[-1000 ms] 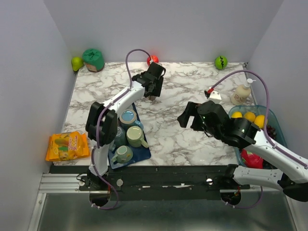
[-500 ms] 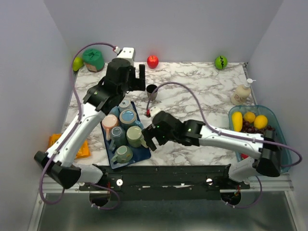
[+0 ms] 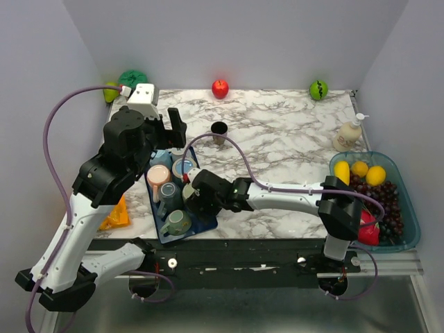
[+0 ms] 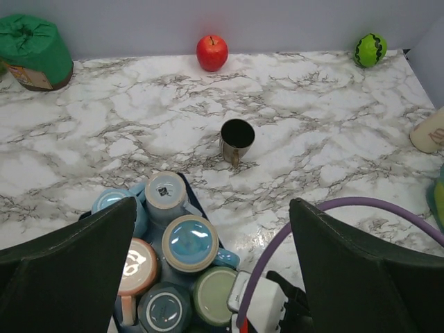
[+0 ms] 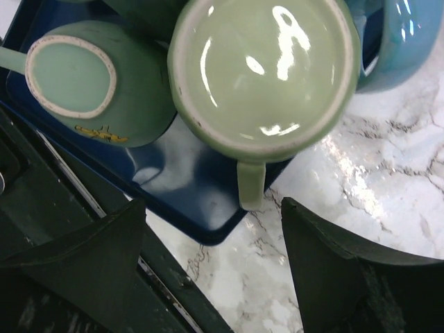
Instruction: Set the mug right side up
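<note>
Several mugs stand upside down on a dark blue tray (image 3: 205, 222). The pale green mug (image 5: 263, 69) fills the right wrist view, bottom up, its handle (image 5: 251, 184) pointing to the bottom of the view. My right gripper (image 5: 214, 202) hovers open just above it, one finger on each side of the handle, touching nothing. From above, the right gripper (image 3: 196, 198) hides most of that mug. My left gripper (image 3: 170, 132) hangs open high over the tray's far end. A small metal mug (image 3: 219, 130) stands upright on the marble beyond the tray.
On the tray are also a blue mug (image 4: 191, 243), a salmon mug (image 4: 135, 267), a mint mug (image 5: 76, 80) and others. Red apple (image 3: 220, 88), green ball (image 3: 318, 89) and green bag (image 3: 132, 78) line the back. Soap bottle (image 3: 349, 133) and fruit bin (image 3: 409, 208) sit right, an orange packet (image 3: 114, 215) left.
My left arm let go of the metal mug and drew back up over the tray, jaws opening. My right arm swung left across the table down over the pale green mug.
</note>
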Motion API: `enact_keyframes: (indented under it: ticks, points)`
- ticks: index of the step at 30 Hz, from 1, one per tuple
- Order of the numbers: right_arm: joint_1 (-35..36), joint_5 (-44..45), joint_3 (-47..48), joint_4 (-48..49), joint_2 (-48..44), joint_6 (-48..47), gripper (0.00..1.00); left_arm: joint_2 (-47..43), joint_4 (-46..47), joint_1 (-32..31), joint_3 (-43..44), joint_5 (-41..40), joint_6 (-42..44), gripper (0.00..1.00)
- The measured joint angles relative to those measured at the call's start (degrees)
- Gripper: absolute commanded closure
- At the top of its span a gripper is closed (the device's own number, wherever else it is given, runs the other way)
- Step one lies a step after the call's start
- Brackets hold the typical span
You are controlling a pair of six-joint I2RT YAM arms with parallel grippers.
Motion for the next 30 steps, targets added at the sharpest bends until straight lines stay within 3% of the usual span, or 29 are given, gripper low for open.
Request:
enact_keyframes:
  ticks: [7, 16, 19, 20, 22, 30]
  points:
    - [-0.02, 0.07, 3.8, 1.33, 5.31, -1.09, 0.27, -0.63, -1.29, 0.0, 0.33, 0.72, -0.07, 0.01]
    - [-0.07, 2.71, 4.76, 0.61, 7.54, -0.76, 0.48, -0.68, -1.51, 0.0, 1.01, 1.09, -0.15, 0.01]
    - [-0.07, 3.91, 6.08, -0.76, 8.22, -0.42, 0.67, -0.83, -1.64, 0.0, 1.07, 1.09, -0.15, 0.01]
    - [-0.07, 4.46, 6.45, -1.05, 8.44, -0.2, 0.82, -0.87, -1.7, 0.0, 1.07, 1.09, -0.15, 0.01]
    - [-0.07, 4.98, 7.04, -1.57, 8.74, -0.04, 0.97, -0.94, -1.73, 0.0, 1.07, 1.09, -0.13, 0.01]
    - [-0.04, 6.75, 8.09, -2.23, 8.96, 0.98, 0.99, -1.55, -1.77, 0.0, 1.07, 1.09, -0.17, 0.01]
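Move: The right hand is open just short of the upside-down light-green mug. The mug's middle is about 5 cm ahead, 7 cm left and 3 cm lower, with its handle sticking out towards the fingers. From this hand the grey-blue mug is 5 cm ahead and 17 cm left, the blue mug 15 cm ahead and 11 cm left, and the dark-green mug 4 cm back and 14 cm left. From the left hand the light-green mug lies far below, some 35 cm, about 3 cm back and 4 cm right. The right fingers shut on the light-green mug's handle, pinching it from both sides close to the mug's wall. To get there the hand first slides left and sinks, about 2 cm each, then works forward some 3 cm in all towards the mug, the wrist turning only slightly, and the fingers close from wide open to nearly shut around the handle. ##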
